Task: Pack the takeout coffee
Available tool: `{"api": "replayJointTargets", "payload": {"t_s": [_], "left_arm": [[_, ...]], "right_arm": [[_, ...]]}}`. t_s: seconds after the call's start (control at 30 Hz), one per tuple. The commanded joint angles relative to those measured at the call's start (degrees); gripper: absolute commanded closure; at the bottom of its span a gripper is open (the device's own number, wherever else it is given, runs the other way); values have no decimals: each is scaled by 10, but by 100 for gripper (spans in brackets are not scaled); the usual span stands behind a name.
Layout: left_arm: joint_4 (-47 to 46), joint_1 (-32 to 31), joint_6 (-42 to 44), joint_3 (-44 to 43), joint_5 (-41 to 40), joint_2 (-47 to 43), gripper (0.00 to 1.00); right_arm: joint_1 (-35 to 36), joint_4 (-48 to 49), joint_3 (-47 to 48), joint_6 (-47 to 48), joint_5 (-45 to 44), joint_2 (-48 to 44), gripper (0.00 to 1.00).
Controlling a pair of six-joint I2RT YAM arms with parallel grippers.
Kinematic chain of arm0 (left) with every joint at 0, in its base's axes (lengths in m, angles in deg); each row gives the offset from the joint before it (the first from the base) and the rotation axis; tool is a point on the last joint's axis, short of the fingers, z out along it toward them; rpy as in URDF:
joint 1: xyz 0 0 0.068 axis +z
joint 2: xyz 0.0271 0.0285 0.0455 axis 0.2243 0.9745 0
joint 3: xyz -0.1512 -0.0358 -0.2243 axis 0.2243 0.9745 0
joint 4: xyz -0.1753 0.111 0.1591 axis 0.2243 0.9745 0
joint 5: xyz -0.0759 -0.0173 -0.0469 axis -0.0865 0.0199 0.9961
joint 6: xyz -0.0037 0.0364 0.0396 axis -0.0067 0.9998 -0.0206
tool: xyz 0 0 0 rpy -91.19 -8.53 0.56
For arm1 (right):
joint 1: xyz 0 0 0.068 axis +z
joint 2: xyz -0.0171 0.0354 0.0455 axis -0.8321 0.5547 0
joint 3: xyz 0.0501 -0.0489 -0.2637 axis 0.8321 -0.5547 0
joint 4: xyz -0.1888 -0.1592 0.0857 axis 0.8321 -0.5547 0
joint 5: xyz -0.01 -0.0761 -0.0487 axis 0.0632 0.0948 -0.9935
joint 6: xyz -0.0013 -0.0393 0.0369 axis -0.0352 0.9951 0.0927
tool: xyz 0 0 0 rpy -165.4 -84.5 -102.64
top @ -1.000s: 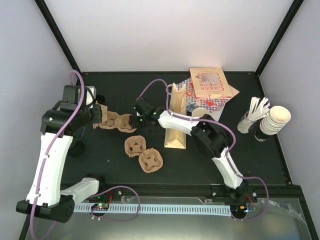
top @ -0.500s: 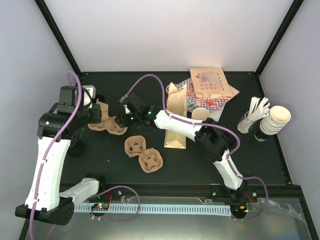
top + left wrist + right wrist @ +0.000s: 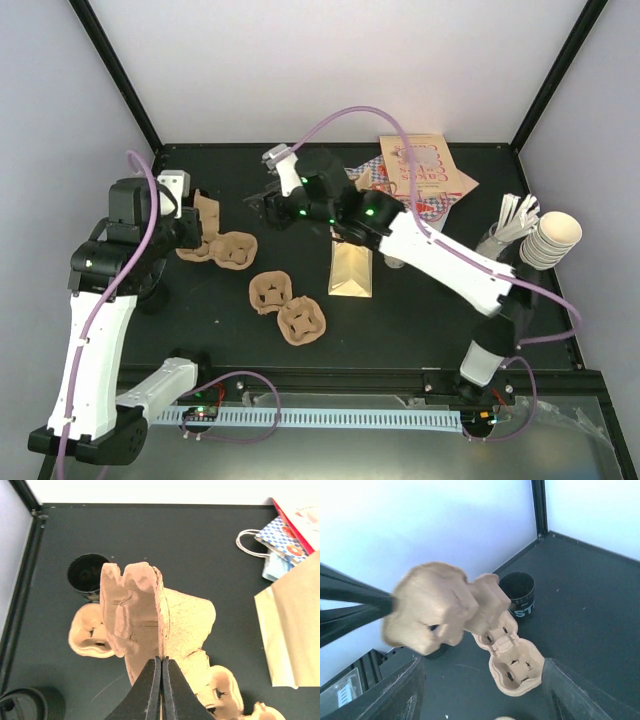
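Note:
My left gripper (image 3: 162, 664) is shut on the edge of a brown cup carrier (image 3: 142, 605) and holds it upright above a second carrier (image 3: 86, 636) lying on the table. From above, the left gripper (image 3: 196, 226) is at the left with that carrier (image 3: 207, 212). My right gripper (image 3: 262, 204) hovers open behind the lying carrier (image 3: 232, 250), with nothing between its fingers (image 3: 395, 692). It looks down on that carrier (image 3: 512, 665). Of the takeout coffee only a round black lid (image 3: 31, 705) shows, at the near left. The tan paper bag (image 3: 351, 268) stands open at centre.
An open black cup (image 3: 89, 575) stands behind the carriers. One more carrier (image 3: 270, 290) (image 3: 302, 322) lies near the front. Printed bags (image 3: 420, 175) lie at the back right. Stacked cream cups (image 3: 550, 238) and a holder of sticks (image 3: 505, 235) stand at the right.
My right arm has risen and swung back from the carriers, its jaws widening a little. My left gripper has raised its carrier slightly and kept its grip.

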Motion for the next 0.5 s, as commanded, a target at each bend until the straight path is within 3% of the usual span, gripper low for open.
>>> {"api": "replayJointTargets", "payload": {"t_s": [0.0, 0.17, 0.47], "left_arm": [[-62, 0, 19, 20, 69, -9, 98], [-106, -22, 18, 35, 121, 5, 99], [-145, -119, 30, 43, 104, 32, 98]], "right_arm": [[2, -43, -31, 65, -2, -86, 33], [1, -78, -71, 100, -25, -177, 32], [1, -128, -183, 115, -49, -326, 31]]}}
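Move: The paper bag stands some 29 cm to the right of my left hand, about 5 cm ahead, its middle roughly 21 cm lower. One open carrier lies nearly under that hand, 9 cm ahead; another is 16 cm right and 6 cm back. For my right hand the bag is about 17 cm right, 2 cm ahead and 21 cm below, with the white cups some 10 cm right of the bag and 4 cm farther out. I carry the folded carrier still pinched in my left fingers about 7 cm to the right, level and a touch forward, towards the paper bag, swinging the wrist some 15 degrees clockwise. My right hand, empty and open, sweeps right about 12 cm ahead of it, drawing back and rising as it goes, over towards the bag's mouth. ##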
